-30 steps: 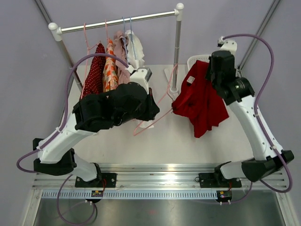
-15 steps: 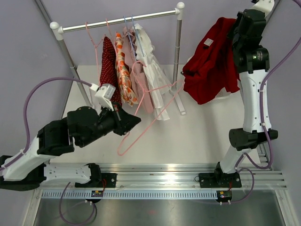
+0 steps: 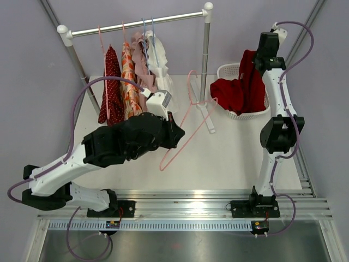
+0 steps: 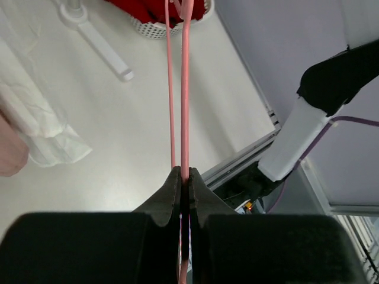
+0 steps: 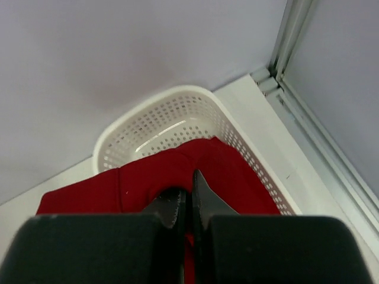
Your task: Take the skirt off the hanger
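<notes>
The red skirt [image 3: 240, 90] hangs from my right gripper [image 3: 260, 57] and drapes into the white basket [image 3: 224, 71] at the back right. In the right wrist view the gripper [image 5: 188, 195] is shut on the red skirt [image 5: 142, 177] above the basket [image 5: 172, 115]. The pink hanger [image 3: 188, 128] is bare and off the rail, slanting over the table. My left gripper [image 3: 175, 131] is shut on its wire. In the left wrist view the jaws [image 4: 183, 177] pinch the pink hanger [image 4: 185, 89].
A clothes rail [image 3: 136, 24] spans the back with several garments [image 3: 128, 76] hanging from it at the left. Its right post [image 3: 204, 60] and white foot [image 3: 206, 121] stand beside the basket. White cloth [image 4: 29, 124] lies near the left gripper.
The right arm has swung the skirt down from high up into the basket. The left arm has moved up and right with the hanger, which now hangs free of the garments.
</notes>
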Robot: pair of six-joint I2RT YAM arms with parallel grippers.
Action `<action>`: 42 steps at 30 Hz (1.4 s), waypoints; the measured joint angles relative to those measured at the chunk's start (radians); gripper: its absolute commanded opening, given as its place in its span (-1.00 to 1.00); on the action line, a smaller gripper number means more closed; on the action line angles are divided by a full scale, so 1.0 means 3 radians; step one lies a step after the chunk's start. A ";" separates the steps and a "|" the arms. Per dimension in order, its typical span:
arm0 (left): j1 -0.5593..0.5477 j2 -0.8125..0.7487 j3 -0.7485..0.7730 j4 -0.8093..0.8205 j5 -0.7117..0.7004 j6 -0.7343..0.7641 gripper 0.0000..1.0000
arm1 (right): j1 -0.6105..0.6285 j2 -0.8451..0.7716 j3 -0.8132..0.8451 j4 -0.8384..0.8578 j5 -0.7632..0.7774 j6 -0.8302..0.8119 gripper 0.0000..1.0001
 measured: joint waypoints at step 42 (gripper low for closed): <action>0.1335 0.2427 0.2368 0.1237 -0.0477 0.1171 -1.00 | 0.0036 -0.4423 -0.4330 0.0160 -0.1675 0.0832 0.99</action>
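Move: My right hand still grips the red skirt right over the white basket, whose middle is about 26 cm below and 1 cm farther out, 1 cm left; the rail's right post stands on the table 22 cm left and 5 cm nearer, 31 cm down. My left hand holds the empty pink hanger; the free right end of the rail is some 38 cm ahead, 4 cm right and 17 cm up, and the white garment hangs 36 cm ahead, 9 cm left, 8 cm lower. I lower my right hand about 17 cm over the basket while its fingers open wide to let go of the skirt, backing as it sinks, then I rise and retreat some 30 cm towards my base, drifting left. My left hand keeps its pinch on the hanger and carries it up and forward about 27 cm to the rail's right end, fingers tipping up and swinging roughly 25 degrees counter-clockwise. ##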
